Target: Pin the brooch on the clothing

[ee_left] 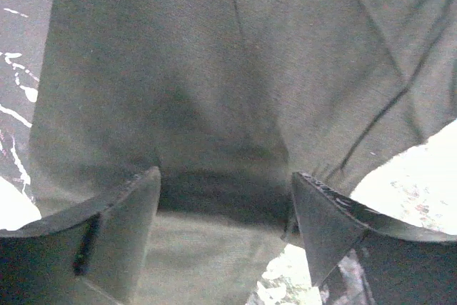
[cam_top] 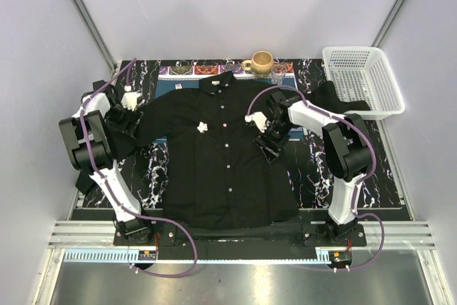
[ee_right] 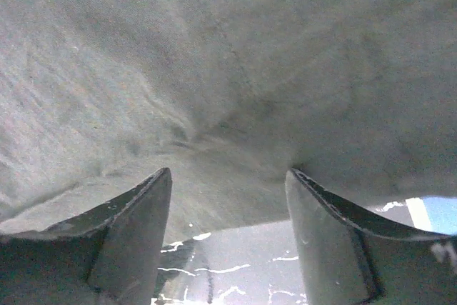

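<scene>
The clothing is a black button-up shirt spread flat on the mat, collar at the far side. The brooch, a tiny whitish ornament, sits on the shirt's chest left of the button row. My left gripper is low over the shirt's left shoulder and sleeve; its jaws stand open in the left wrist view, with the shirt cloth lying across the gap. My right gripper is at the shirt's right side, also open, with its fingertips near the side edge of the cloth. Neither wrist view shows the brooch.
A marbled black mat covers the table. At the far edge stand a tan mug and a small glass. A white basket sits at the far right, with dark cloth beside it.
</scene>
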`<move>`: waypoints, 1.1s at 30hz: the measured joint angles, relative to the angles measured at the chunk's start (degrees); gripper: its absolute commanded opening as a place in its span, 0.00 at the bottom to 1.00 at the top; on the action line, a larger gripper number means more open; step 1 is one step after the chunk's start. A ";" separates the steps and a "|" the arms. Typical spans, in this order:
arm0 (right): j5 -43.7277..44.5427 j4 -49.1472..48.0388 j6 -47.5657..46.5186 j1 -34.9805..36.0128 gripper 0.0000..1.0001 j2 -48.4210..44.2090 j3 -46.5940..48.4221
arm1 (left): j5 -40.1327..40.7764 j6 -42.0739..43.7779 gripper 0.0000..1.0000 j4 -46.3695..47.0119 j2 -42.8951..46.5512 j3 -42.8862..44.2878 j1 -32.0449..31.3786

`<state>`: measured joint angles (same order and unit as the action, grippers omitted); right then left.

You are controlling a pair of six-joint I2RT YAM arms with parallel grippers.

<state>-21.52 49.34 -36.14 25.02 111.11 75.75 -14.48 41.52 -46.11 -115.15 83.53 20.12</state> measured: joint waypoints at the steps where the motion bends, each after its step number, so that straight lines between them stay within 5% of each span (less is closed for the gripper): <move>1: 0.70 -0.07 0.55 -0.09 0.80 -0.35 0.11 | -0.33 -0.15 0.86 -0.11 0.55 0.00 -0.24; 6: 1.07 -0.85 3.28 -2.51 0.93 -2.93 4.28 | -2.45 -2.89 0.98 -0.26 7.19 0.15 -2.78; 10: 1.01 -4.33 6.73 -5.79 1.00 -6.62 9.84 | -4.72 -6.54 0.99 1.79 13.05 2.01 -6.03; 22: 3.58 -26.40 28.76 -8.94 1.00 -11.76 14.56 | -3.19 -24.11 0.99 19.67 23.56 1.64 -13.22; 33: -1.79 -31.43 38.97 -20.90 1.00 -8.33 12.74 | 6.95 -31.65 0.99 25.62 24.22 -3.50 -26.34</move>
<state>-23.31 17.91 2.83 4.12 102.78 88.49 -7.53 9.87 -20.49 -90.94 80.03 -6.22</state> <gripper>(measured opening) 0.994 0.987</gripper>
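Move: My left hand is low on the left sleeve; the clothing's left shoulder is roughly 15 cm to its right and 11 cm ahead, with the brooch some 23 cm right and 2 cm ahead. From my right hand, low over the shirt's right side, the right shoulder is about 21 cm ahead and 4 cm right, the brooch 21 cm left and 10 cm ahead, the glass 30 cm ahead and 5 cm right, and the mug straight ahead about 34 cm. I open both hands wide and lift clear of the cloth. My left hand rises about 24 cm, swinging right and a little forward to come above the left shoulder, while my right goes forward and up some 20 cm each, then right, to hang above the right shoulder. Both tilt their fingers forward, the right also turning clockwise; both sink slightly at the end. ##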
